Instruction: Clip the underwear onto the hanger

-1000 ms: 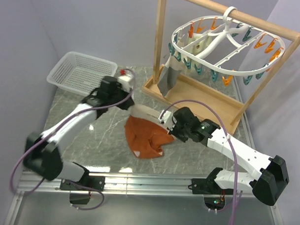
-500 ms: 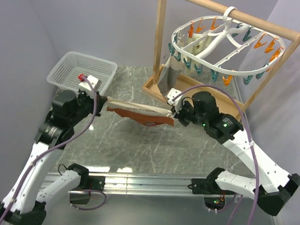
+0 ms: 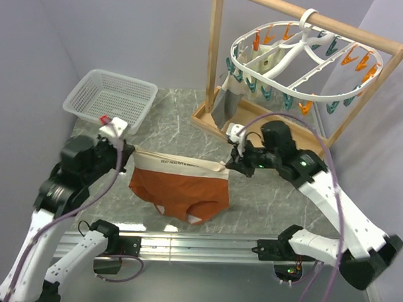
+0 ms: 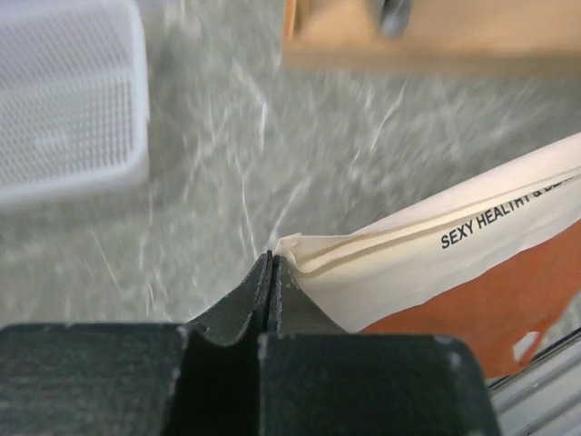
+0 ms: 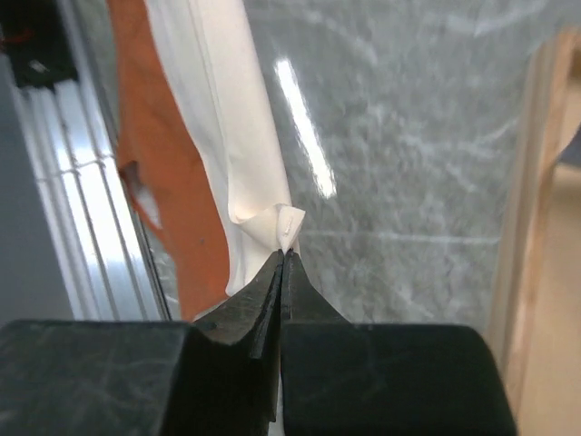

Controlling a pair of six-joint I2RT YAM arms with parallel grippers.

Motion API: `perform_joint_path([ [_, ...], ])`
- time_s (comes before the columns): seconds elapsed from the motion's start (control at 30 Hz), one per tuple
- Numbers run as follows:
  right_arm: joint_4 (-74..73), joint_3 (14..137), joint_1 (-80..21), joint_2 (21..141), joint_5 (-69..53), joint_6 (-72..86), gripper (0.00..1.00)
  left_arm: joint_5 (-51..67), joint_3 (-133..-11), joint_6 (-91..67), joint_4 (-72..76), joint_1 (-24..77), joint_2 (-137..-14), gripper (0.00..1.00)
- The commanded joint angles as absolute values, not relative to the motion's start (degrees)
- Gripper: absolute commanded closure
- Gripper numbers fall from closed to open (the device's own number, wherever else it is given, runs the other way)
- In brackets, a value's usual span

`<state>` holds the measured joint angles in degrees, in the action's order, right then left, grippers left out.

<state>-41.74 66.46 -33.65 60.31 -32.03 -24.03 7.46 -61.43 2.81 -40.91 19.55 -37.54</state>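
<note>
The rust-orange underwear [image 3: 180, 190] with its cream waistband [image 3: 178, 165] hangs stretched in the air between both arms above the marble table. My left gripper [image 3: 130, 150] is shut on the waistband's left end [image 4: 290, 257]. At the other end, my right gripper [image 3: 227, 166] is shut on the waistband's corner [image 5: 283, 227]. The orange cloth [image 5: 154, 173] droops below the band. The white oval hanger [image 3: 304, 62] with orange and teal clothespins hangs by its hook from the wooden rod, up and to the right of the right gripper.
A wooden frame [image 3: 215, 52] with a base tray [image 3: 268, 130] stands at the back right. A grey cloth [image 3: 223, 105] and a cream cloth [image 3: 267, 60] hang from the hanger's pins. A white mesh basket [image 3: 110, 98] sits at the back left.
The underwear was already held up between both grippers; both arms lifted it and pulled apart, so it now hangs spread flat by its waistband. The left arm swung back towards the left.
</note>
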Motion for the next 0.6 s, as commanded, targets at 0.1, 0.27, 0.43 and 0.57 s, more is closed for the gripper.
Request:
perform_joint_path([
  [0.1, -33.9, 65.5, -33.8, 80.1, -22.8, -19.3, 1.00, 0.2, -56.6, 2.5, -34.6, 19.1, -56.1, 1.00],
  [0.27, -26.6, 67.8, -33.8, 91.5, -18.1, -14.2, 1.00, -5.4, -56.0, 3.8, -24.7, 18.9, -73.5, 1.00],
  [0.43, -24.6, 73.4, -32.8, 100.1, -10.0, -9.6, 0.92, -4.5, -61.1, 3.4, -17.9, 17.7, -89.0, 0.95],
  [0.57, -25.0, 76.5, -31.7, 102.5, -4.4, -6.1, 0.45, -2.5, -68.8, 1.8, -18.4, 17.0, -96.2, 0.74],
])
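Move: Each hand holds a waistband corner of the underwear. The bare table spot for the left corner is about 15 cm ahead of the left hand, 1 cm right and 26 cm below; the right's is 13 cm ahead, 2 cm left and 21 cm below. The basket lies 36 cm ahead and 17 cm left of the left hand, the stand base 28 cm ahead and 13 cm right of the right hand, both some 20 cm below. Both hands lower the underwear's waistband 20–25 cm and forward some 15 cm onto the table, then open. ##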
